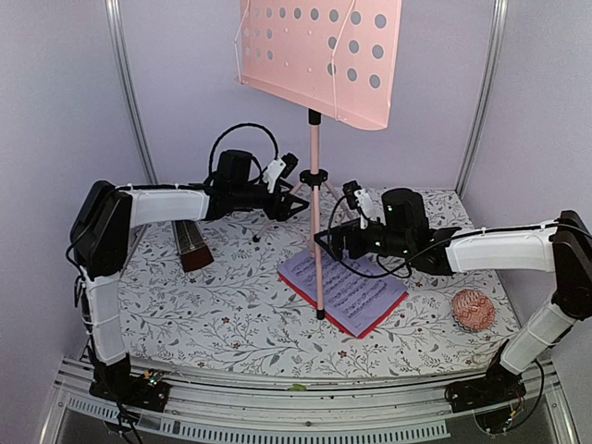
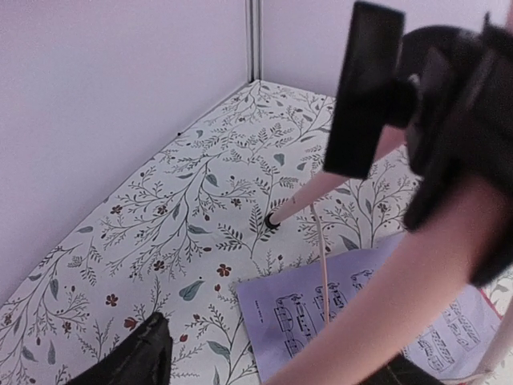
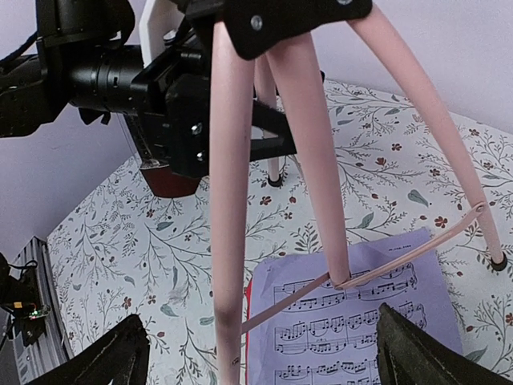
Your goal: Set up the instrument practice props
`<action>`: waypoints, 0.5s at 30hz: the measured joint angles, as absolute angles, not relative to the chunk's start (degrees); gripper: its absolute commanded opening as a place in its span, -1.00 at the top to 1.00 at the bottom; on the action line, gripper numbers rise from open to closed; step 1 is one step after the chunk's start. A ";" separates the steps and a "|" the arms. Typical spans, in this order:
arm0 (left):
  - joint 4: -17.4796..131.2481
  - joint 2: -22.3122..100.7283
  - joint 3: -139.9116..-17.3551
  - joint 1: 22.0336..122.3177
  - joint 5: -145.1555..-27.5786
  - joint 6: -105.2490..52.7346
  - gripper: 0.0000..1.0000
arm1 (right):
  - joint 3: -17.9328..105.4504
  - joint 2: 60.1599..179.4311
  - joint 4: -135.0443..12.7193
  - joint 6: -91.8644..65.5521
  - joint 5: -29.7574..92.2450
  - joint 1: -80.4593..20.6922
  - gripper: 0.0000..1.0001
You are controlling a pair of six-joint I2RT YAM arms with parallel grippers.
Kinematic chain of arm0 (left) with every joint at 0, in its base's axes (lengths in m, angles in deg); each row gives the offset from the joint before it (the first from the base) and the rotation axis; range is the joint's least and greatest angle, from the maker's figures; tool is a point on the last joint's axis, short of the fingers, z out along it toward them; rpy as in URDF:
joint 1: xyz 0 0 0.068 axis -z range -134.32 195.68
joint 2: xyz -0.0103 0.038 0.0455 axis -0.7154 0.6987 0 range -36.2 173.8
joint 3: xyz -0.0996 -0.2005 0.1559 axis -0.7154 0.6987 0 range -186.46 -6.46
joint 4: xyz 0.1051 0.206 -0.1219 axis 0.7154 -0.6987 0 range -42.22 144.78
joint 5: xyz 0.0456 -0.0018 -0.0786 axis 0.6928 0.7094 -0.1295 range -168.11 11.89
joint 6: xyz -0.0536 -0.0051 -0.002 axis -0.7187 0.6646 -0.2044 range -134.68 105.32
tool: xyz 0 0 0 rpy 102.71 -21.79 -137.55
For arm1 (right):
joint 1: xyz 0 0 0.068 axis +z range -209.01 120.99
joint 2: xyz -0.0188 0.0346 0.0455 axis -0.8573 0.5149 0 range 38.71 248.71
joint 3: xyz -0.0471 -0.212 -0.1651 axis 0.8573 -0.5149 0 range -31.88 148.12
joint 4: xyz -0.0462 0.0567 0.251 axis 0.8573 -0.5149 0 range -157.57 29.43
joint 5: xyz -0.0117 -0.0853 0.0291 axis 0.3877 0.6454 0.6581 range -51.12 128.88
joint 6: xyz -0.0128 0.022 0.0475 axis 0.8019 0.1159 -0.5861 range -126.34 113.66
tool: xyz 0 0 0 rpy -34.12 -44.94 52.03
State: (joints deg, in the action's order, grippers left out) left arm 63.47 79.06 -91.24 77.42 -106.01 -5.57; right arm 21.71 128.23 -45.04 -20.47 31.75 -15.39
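The pink tripod music stand [image 1: 314,199] stands mid-table, its perforated desk [image 1: 324,55] high above. My left gripper [image 1: 282,185] is beside the tripod hub; in its wrist view the left gripper [image 2: 276,365] is open, with a blurred pink leg [image 2: 417,281] crossing between its fingers. From the other side my right gripper [image 1: 338,239] reaches the legs. The right gripper [image 3: 268,357] is open, a pink leg [image 3: 228,241] standing between its fingers untouched. A lilac sheet [image 1: 344,289] lies on a red one under the stand. The dark brown metronome [image 1: 191,245] stands at the left.
A small pink knitted ball [image 1: 474,310] lies near the right front. Lilac walls and metal posts close in the back and sides. The floral tablecloth [image 1: 231,314] covers the table. One stand foot [image 2: 272,220] rests near the back wall.
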 measured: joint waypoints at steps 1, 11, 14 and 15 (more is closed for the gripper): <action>63.27 80.31 -92.53 77.42 -106.33 -4.72 -0.11 | 21.71 128.93 -44.56 -21.02 32.34 -15.05 -0.98; 62.00 80.46 -91.21 77.47 -103.43 -0.07 0.77 | 25.09 136.14 -44.93 -23.44 35.64 -14.52 -0.98; 62.57 75.94 -85.75 78.04 -100.45 3.82 0.89 | 26.69 137.28 -45.19 -23.44 35.73 -14.85 -0.98; 62.46 74.28 -84.05 78.56 -98.36 4.26 0.93 | 27.00 137.45 -45.19 -23.42 35.66 -15.09 -0.98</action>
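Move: The upper part of the music stand's left leg is practically in the open left gripper, about 2 cm below its hand point and 1 cm to the right; the leg hub is some 2 cm ahead, 3 cm right and 5 cm higher. From the right gripper, the front leg's upper half lies roughly 5 cm ahead, 3 cm left and 5 cm lower, with the sheet music about 6 cm ahead, 6 cm right and 19 cm down. Lower the left gripper about 2 cm at the stand's left leg and close its fingers around that leg just under the hub, then draw it back and to the left some 3 cm, rolling the wrist about 10 degrees. Meanwhile sink the wide-open right gripper about 4 cm, then ease it forward 3 cm and slightly left alongside the front leg. ##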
